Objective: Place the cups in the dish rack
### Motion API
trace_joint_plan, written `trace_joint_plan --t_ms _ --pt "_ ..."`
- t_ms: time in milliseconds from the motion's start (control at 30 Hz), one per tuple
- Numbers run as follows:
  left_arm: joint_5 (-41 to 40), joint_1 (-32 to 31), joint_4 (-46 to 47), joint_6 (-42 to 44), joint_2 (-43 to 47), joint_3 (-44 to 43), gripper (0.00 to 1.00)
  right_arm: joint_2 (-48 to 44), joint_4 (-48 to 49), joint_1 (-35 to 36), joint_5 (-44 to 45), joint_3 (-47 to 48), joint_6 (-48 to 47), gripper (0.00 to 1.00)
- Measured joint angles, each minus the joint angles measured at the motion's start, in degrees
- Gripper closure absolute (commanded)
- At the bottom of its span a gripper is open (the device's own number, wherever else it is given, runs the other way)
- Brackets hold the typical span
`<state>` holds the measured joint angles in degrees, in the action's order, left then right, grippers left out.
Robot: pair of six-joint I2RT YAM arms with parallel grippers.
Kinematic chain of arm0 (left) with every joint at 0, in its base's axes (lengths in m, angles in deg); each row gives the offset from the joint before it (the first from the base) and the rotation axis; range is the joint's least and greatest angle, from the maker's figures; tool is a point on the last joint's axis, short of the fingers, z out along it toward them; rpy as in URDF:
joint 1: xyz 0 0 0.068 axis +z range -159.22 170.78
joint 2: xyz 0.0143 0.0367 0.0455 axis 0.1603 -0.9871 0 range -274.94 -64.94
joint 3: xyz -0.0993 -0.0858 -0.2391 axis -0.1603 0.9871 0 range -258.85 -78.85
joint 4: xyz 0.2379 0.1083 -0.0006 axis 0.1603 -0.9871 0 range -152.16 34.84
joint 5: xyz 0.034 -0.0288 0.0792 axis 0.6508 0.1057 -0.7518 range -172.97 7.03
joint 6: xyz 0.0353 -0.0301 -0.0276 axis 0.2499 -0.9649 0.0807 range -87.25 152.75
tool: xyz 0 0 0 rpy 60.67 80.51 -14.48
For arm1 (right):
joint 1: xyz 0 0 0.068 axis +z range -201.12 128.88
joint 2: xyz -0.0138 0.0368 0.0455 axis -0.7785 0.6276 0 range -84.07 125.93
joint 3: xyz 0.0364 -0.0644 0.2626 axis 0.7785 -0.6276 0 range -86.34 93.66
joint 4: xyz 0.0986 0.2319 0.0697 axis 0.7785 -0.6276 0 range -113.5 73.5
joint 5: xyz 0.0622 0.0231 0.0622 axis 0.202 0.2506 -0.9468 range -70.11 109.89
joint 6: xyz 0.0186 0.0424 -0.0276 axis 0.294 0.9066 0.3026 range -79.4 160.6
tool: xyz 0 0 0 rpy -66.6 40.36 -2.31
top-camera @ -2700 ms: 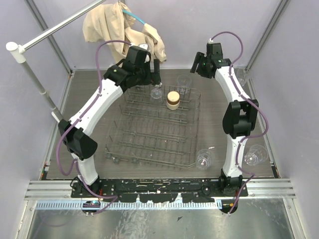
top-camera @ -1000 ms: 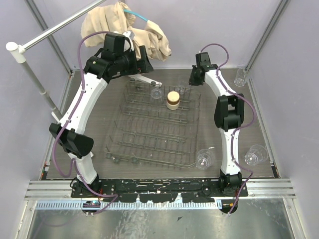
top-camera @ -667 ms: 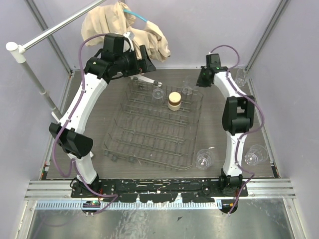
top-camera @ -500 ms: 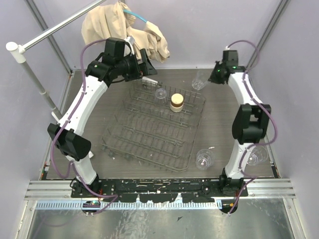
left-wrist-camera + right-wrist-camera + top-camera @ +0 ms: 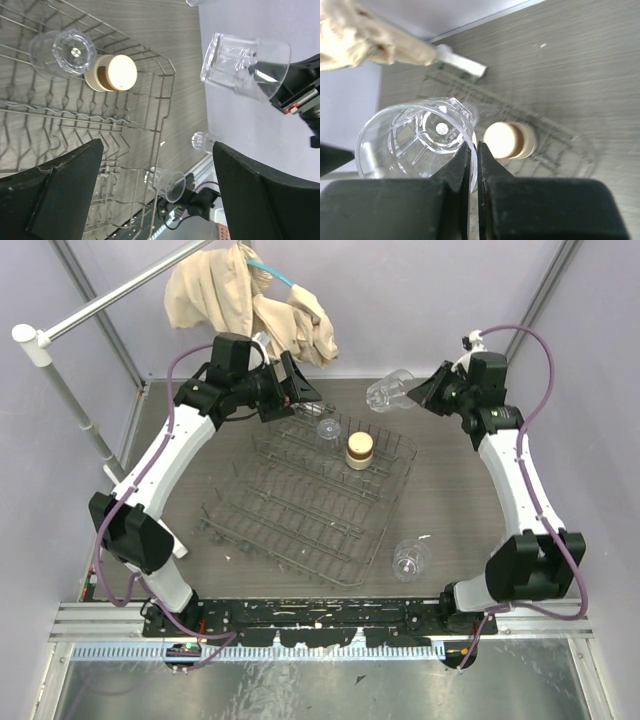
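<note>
The grey wire dish rack (image 5: pixel 290 512) lies skewed on the table. At its far end stand a tan cup (image 5: pixel 359 450) and a clear cup (image 5: pixel 328 430). My right gripper (image 5: pixel 428 395) is shut on the rim of another clear cup (image 5: pixel 390 390), which is held tilted in the air beyond the rack's far right corner. The right wrist view shows the pinched rim of that held cup (image 5: pixel 415 142), with the tan cup (image 5: pixel 509 140) below. My left gripper (image 5: pixel 305 400) hangs open and empty over the rack's far left edge. A loose clear cup (image 5: pixel 408 560) lies near the rack's right front.
A beige cloth (image 5: pixel 250 300) hangs from a white rod (image 5: pixel 100 300) at the back left. Enclosure walls close in on the table's sides. The left wrist view shows two loose cups, one (image 5: pixel 202 141) beside the rack and one (image 5: pixel 167 184) farther out.
My right gripper has lifted the clear cup off the table and swung right. The rack has turned and slid on the table. My left gripper has shifted a little to the right, still open.
</note>
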<state>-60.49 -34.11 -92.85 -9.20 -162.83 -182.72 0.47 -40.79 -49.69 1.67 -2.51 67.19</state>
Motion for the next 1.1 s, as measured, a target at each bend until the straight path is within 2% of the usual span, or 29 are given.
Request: trace_joint_plan --t_ms 133,300,567,900,1100 --pt "2.67 0.0 3.82 -4.07 1.05 3.52 0.01 -6.54 5.14 -0.07 -6.86 -8.0 7.41 0.99" --pt "7.04 0.0 11.72 -11.98 2.16 8.83 0.0 -11.96 19.71 -0.02 -15.47 -18.4 21.99 0.99" --pt "12.09 0.0 28.57 -27.89 2.38 16.76 0.02 -11.76 33.57 1.73 -20.06 -22.67 36.33 0.99" --pt "14.12 0.0 48.35 -45.35 2.47 24.48 0.02 -10.86 39.32 3.28 -20.52 -23.78 41.11 1.0" --pt "14.27 0.0 54.01 -50.38 2.49 24.57 0.02 -8.76 40.76 3.28 -20.5 -23.78 41.51 0.99"
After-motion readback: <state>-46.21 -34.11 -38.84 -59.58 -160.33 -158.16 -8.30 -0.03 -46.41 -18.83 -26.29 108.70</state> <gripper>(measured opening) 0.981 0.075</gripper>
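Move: The glass cup my right hand holds by its rim lies about 18 cm to the right of my left hand, 6 cm farther out and 2 cm lower. From my left hand, the brown cup in the rack is some 12 cm right and 4 cm ahead, the small glass 5 cm right and 9 cm ahead, both roughly 23 cm below. My right hand takes its glass to my open left gripper, roughly 23 cm to its left, 4 cm back and about level. I swing the glass round in my right hand, carrying it about 9 cm left while drawing back and rising some 5 cm each, rolling its left side up about 40 degrees so the base turns towards my left hand, still pinching the rim. My left hand shifts right, then rises, rolling its left side down some 45 degrees with fingers wide open to face the base. ##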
